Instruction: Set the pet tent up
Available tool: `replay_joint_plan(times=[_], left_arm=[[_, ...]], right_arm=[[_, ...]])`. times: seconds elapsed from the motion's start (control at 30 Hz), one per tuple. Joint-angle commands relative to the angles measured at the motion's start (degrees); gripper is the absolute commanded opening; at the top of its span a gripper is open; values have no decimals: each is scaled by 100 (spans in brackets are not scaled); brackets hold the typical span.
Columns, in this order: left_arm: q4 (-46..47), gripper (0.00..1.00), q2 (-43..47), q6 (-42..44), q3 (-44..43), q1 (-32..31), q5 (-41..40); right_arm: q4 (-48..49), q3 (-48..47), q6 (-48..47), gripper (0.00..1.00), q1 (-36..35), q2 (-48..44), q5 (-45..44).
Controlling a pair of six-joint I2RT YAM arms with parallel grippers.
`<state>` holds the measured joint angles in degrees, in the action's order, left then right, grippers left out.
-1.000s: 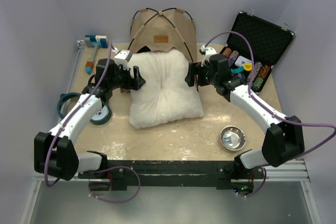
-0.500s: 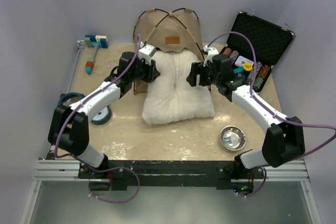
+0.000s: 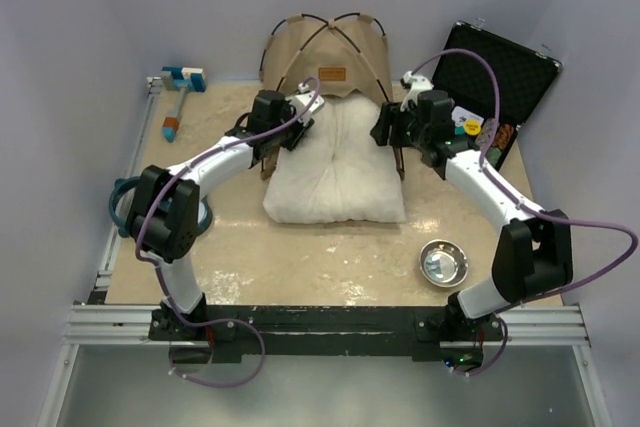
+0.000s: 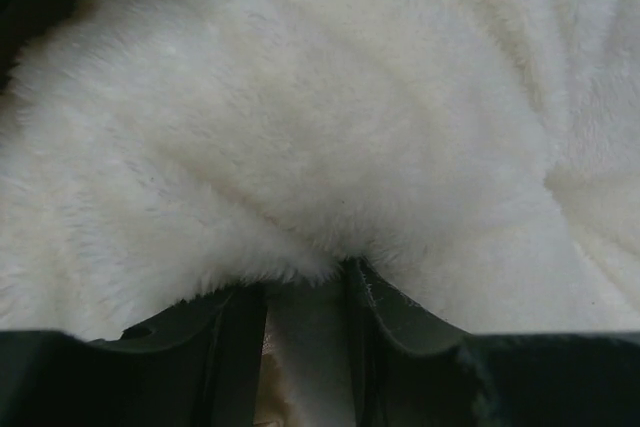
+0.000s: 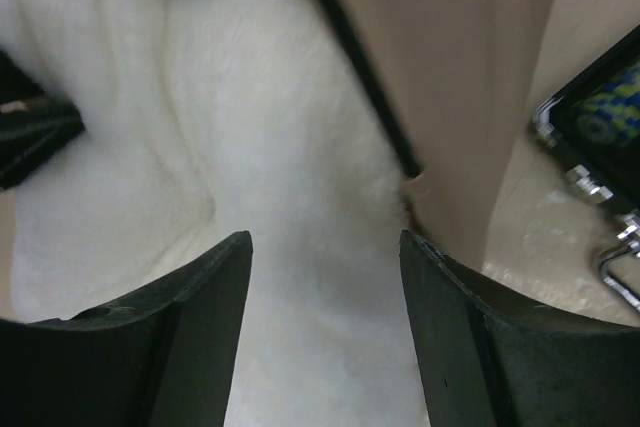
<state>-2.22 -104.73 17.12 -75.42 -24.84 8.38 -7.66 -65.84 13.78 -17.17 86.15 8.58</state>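
Observation:
The tan pet tent (image 3: 327,47) stands at the back centre with its dark crossed poles up. The white puffy cushion (image 3: 335,162) lies in front of it, its far edge at the arched opening. My left gripper (image 3: 288,127) is at the cushion's left far corner. In the left wrist view it (image 4: 305,282) is partly open at a fold of the cushion (image 4: 330,107). My right gripper (image 3: 386,133) is at the cushion's right side. In the right wrist view it (image 5: 325,242) is open over the cushion (image 5: 200,117), beside the tent's tan wall (image 5: 470,67).
An open black case of poker chips (image 3: 490,77) stands at the back right, close to my right arm, and shows in the right wrist view (image 5: 600,107). A metal bowl (image 3: 443,262) sits front right. A blue and white tool (image 3: 180,82) and a teal ring (image 3: 125,202) lie at the left.
Both arms have moved toward the back, and the cushion has slid with them up to the tent's opening. The tent has shifted a little to the right and stands fuller.

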Motion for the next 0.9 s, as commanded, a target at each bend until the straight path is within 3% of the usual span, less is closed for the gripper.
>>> replay_joint_plan(times=[0.0,0.07,0.2,0.27,0.33,0.37,0.63,0.87], left_arm=[[511,44,373,1134,36,-64,-38],[303,49,95,1101,-375,-222,-589],[-989,61,-943,-14,-1790,-153,-1224],[-817,70,-735,-366,-1557,-22,-1051],[-186,91,-16,-569,-856,136,-157],[-8,96,301,-587,-556,190,265],[-104,100,2095,-745,650,471,1358],[-612,100,2860,-1544,1116,918,1385]], right_arm=[[879,-780,-217,66,424,103,-111],[942,-886,-306,70,434,244,-111],[775,-1105,-332,72,460,543,-41],[495,-1194,-411,73,530,500,3],[275,-1211,-464,75,635,377,108],[100,-1194,-481,76,688,307,135],[-886,-395,-402,83,838,-536,741],[-1369,264,-473,89,864,-1003,820]])
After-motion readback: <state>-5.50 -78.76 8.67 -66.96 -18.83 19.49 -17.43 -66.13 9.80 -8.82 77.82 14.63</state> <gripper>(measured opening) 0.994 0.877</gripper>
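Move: The left hand is sunk in the fleece mat at the left of the pet tent's mouth, the mat's middle about 8 cm to its right, 3 cm back and 4 cm lower. The tent's leather label is roughly 10 cm ahead, 7 cm right and 6 cm up; the tent's front left foot is 6 cm left, 5 cm back. From the right hand the mat's middle lies about 9 cm left, 3 cm back and 12 cm below, the chip case some 19 cm right, level with it. The left hand pushes the gripped fold of fleece about 4 cm farther forward into the tent's mouth while its fingers spread wide and let go, then draws back some 10 cm, up about 12 cm and a little left, clear of the mat, rolling so its left side dips about 15 degrees. Meanwhile the empty right hand swings about 6 cm forward and up beside the tent, then comes back past where it began and moves off to the right towards the chip case, opening wider. ##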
